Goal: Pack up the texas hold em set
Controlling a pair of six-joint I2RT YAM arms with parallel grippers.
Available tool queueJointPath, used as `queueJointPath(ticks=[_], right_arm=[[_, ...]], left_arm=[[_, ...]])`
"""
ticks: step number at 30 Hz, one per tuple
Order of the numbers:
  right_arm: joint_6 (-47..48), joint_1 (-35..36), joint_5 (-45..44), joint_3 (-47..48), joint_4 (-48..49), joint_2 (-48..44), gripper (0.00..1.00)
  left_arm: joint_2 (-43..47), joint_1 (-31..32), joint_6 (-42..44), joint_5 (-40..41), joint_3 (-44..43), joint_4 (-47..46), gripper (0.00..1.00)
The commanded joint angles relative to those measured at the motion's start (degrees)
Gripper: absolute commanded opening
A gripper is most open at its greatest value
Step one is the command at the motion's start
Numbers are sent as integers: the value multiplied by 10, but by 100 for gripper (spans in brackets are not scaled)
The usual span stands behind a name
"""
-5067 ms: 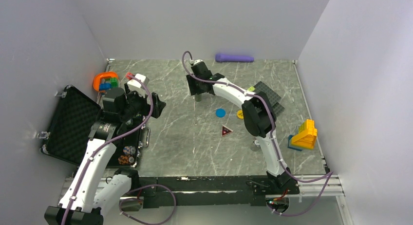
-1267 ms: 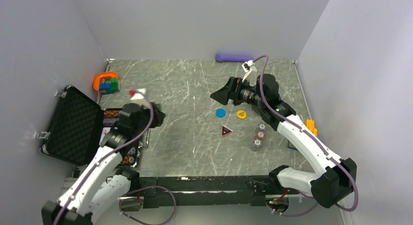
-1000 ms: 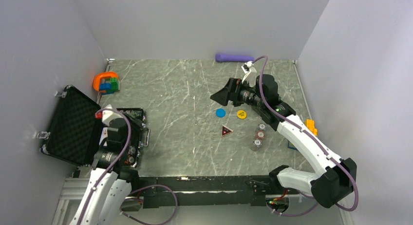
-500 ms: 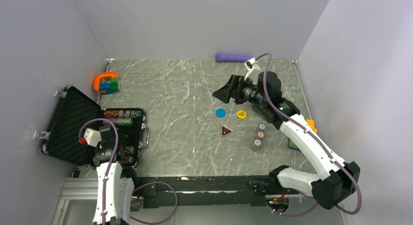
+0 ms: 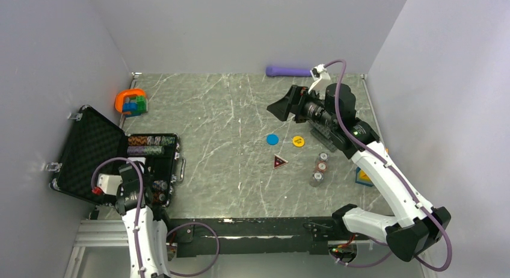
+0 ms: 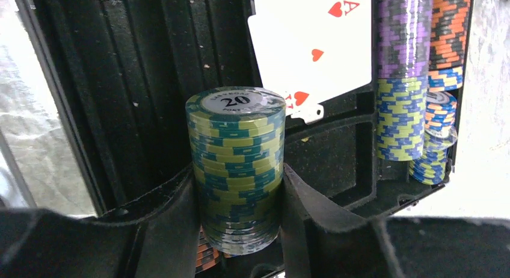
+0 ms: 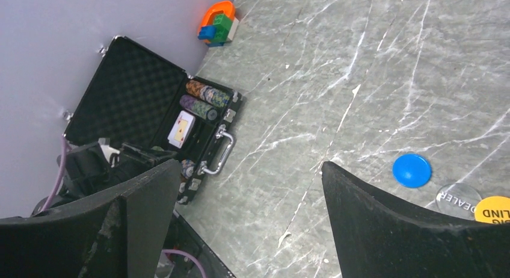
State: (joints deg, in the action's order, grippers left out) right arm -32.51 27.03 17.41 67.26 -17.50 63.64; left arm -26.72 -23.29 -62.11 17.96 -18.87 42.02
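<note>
The black foam-lined case (image 5: pixel 90 147) lies open at the near left, with chip rows (image 5: pixel 147 145) and cards (image 6: pixel 313 43) in its tray. My left gripper (image 6: pixel 237 191) hangs over the tray's near end, shut on a green and teal chip stack (image 6: pixel 236 139) marked 20. A blue disc (image 5: pixel 272 139), a yellow disc (image 5: pixel 298 141), a dark red triangle (image 5: pixel 279 162) and three small chip stacks (image 5: pixel 319 167) sit mid-table. A clear dealer disc (image 7: pixel 456 197) lies beside the yellow one. My right gripper (image 5: pixel 280 109) hovers open above and beyond the discs, holding nothing.
An orange ring toy with coloured blocks (image 5: pixel 130 101) stands in the far left corner. A purple cylinder (image 5: pixel 288 71) lies along the back wall. Black studded plates (image 5: pixel 325 132) sit under my right arm, and a yellow and blue block (image 5: pixel 362 176) is at the right. Walls close in three sides.
My left arm has drawn back toward its base, down along the case to its near end, still holding the chip stack. My right gripper has drifted slightly right and away, still open.
</note>
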Motion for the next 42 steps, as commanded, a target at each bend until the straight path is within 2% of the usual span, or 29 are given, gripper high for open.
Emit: queueJointPath(ticks=[1, 7, 14, 24, 34, 36, 37, 40, 41, 42], right_arm=[[9, -1, -19, 16, -7, -11, 91], [12, -1, -12, 17, -7, -5, 91], [9, -1, -3, 16, -1, 1, 91], [9, -2, -8, 11, -8, -6, 91], [8, -2, -13, 0, -10, -14, 91], [8, -2, -13, -1, -10, -15, 91], [8, -2, -12, -1, -10, -15, 91], [7, -2, -11, 0, -9, -13, 91], [7, -1, -11, 0, -9, -13, 91], [7, -2, -10, 0, -9, -12, 91]], left_arm=[[14, -4, -38, 58, -12, 36, 0], [19, -7, -69, 134, -40, 110, 0], [21, -8, -71, 163, -31, 110, 0], [19, -11, -69, 184, -39, 86, 0], [9, -15, -58, 144, -4, 33, 0], [6, -15, -53, 141, -3, 26, 13], [7, -16, -52, 140, -3, 25, 23], [7, -16, -46, 141, -3, 21, 63], [7, -16, -43, 141, -4, 20, 73], [6, -16, -41, 142, -5, 20, 79]])
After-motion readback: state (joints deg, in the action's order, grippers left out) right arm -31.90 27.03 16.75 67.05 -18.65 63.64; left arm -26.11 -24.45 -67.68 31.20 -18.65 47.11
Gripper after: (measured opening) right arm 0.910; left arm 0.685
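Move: The left hand, already holding the green-and-blue chip stack, is headed for the empty lid-side half of the case's nearest slot, about 5 cm back, 3 cm to its left and just below. The 100-chips in that slot lie 5 cm back and 7 cm right; the next row's chips 1 cm back, 8 cm right; the cards some 7 cm ahead, 3 cm left. From the idle right hand the slot is roughly 57 cm left, 18 cm back, 29 cm below. Still pinching the green-and-blue stack, the left hand draws it quickly back about 4 cm, dipping slightly, to the case's nearest slot, then creeps some 3 cm left towards the lid. Meanwhile the wrist turns about 15 degrees counter-clockwise. After easing forward a little, the fingers open at the very end and let go of the stack. ##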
